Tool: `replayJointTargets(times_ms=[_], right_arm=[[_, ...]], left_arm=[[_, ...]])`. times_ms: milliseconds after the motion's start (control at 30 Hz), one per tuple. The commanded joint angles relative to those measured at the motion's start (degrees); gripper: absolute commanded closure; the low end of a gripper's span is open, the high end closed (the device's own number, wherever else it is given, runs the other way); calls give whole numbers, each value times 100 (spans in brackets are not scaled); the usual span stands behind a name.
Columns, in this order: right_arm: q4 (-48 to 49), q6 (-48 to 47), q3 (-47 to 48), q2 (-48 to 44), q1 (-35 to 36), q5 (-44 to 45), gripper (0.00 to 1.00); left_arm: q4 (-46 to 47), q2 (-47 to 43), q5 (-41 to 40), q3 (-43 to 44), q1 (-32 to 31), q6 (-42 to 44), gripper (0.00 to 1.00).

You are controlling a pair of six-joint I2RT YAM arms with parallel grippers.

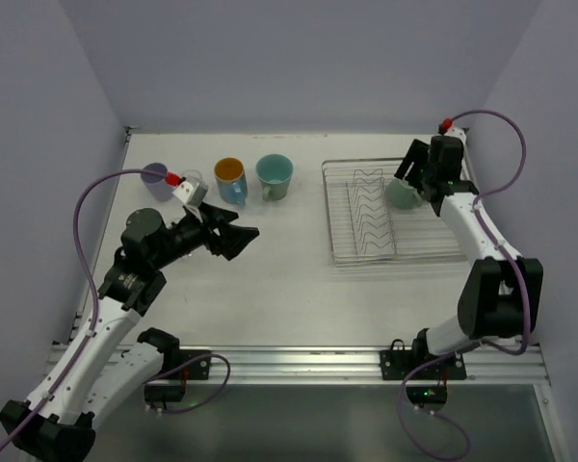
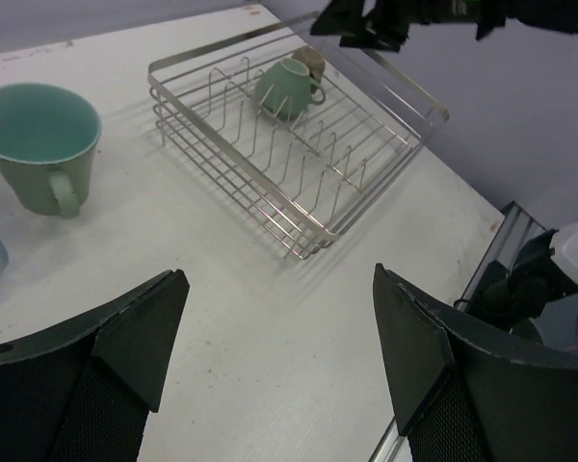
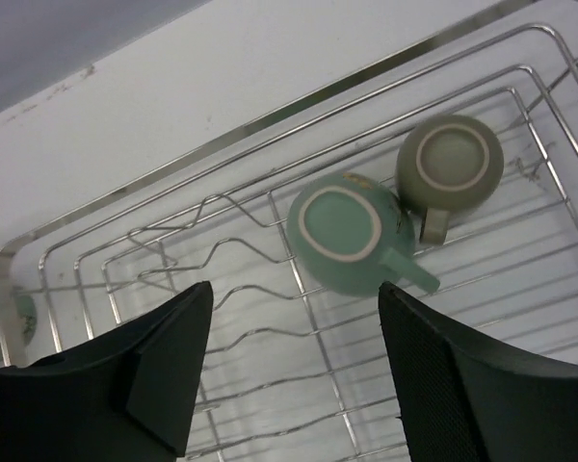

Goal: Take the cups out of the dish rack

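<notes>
The silver wire dish rack (image 1: 366, 252) stands at the right. A teal cup (image 3: 347, 234) and a small olive-brown cup (image 3: 450, 164) sit side by side in its far right part, bottoms up; both also show in the left wrist view, teal (image 2: 287, 89) and olive-brown (image 2: 311, 60). My right gripper (image 3: 295, 298) is open and empty above the rack, just short of the teal cup (image 1: 402, 195). On the table stand a lavender cup (image 1: 154, 173), a clear glass (image 1: 193, 180), a blue cup with orange inside (image 1: 230, 178) and a pale green mug (image 1: 274, 175). My left gripper (image 1: 239, 238) is open and empty above the table.
The rack's zigzag plate dividers (image 3: 222, 279) run left of the two cups. The pale green mug (image 2: 39, 144) stands left of the rack (image 2: 366, 101) in the left wrist view. Walls close the table at the back and sides.
</notes>
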Motion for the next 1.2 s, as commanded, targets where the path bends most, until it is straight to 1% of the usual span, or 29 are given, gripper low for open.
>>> replayJointTargets(times_ms=[0,33,100,133,300,433,467,533,567,700,900,1000,1167], right_arm=[[-381,-764,665,759,-88,-214,26],[-496,-879,962,910,-88,-204,21],[-681,-1029,1175,1165,-88,-143,10],[-786,-1160,1359,1349,-88,-143,10],[-1076,-1513,1667,1684,-88,-389,11],[-1253,-1627,1966,1966,-88,-73,19],[-1314,-1645,2045,2114,-88,-81,19],[-1534,-1671,2299,2282,-88,-29,19],[-1569,-1671,2362,2352,-88,6,16],[-1928,-1654,2731,2712,-88,-90,16],[-2026,-1785,2898,2889,-88,51,18],[-2193,-1803,3056,3073,-88,15,16],[-2159,-1760,2873,3109,-88,42,14]], left_arm=[[210,-69,-137,-79,-400,484,15],[165,-78,-163,-53,-497,554,15],[138,-121,-286,-35,-751,598,15],[69,-139,-330,-27,-822,624,15],[-134,-236,-770,44,-1218,800,15],[-187,-315,-858,35,-1403,835,15],[-204,-332,-884,35,-1438,853,15],[-222,-350,-946,35,-1508,871,15],[-231,-367,-955,35,-1526,862,15],[-266,-429,-1042,35,-1561,888,15],[-292,-456,-1086,35,-1579,888,15],[-292,-456,-1104,35,-1579,897,15],[-310,-429,-1139,26,-1579,888,15]])
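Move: The overturned green cup in the rack lies about 6 cm ahead of the right hand, 2 cm to its right and 13 cm below. The grey cup stands beside it, about 7 cm farther right and 1 cm farther out. The rack's wire prongs lie some 7 cm left of the right hand and 3 cm ahead, low down. From the left hand the green cup is roughly 27 cm ahead, 43 cm to the right and 24 cm below. The right fingers come astride the green cup, one tip slipping in close beside the grey cup, though firm contact can't be made out. To get there the hand sinks about 10 cm and reaches some 5 cm forward, tipping about 25 degrees further down as the fingers open wider. The left hand, empty and open, draws a few centimetres back and right. ##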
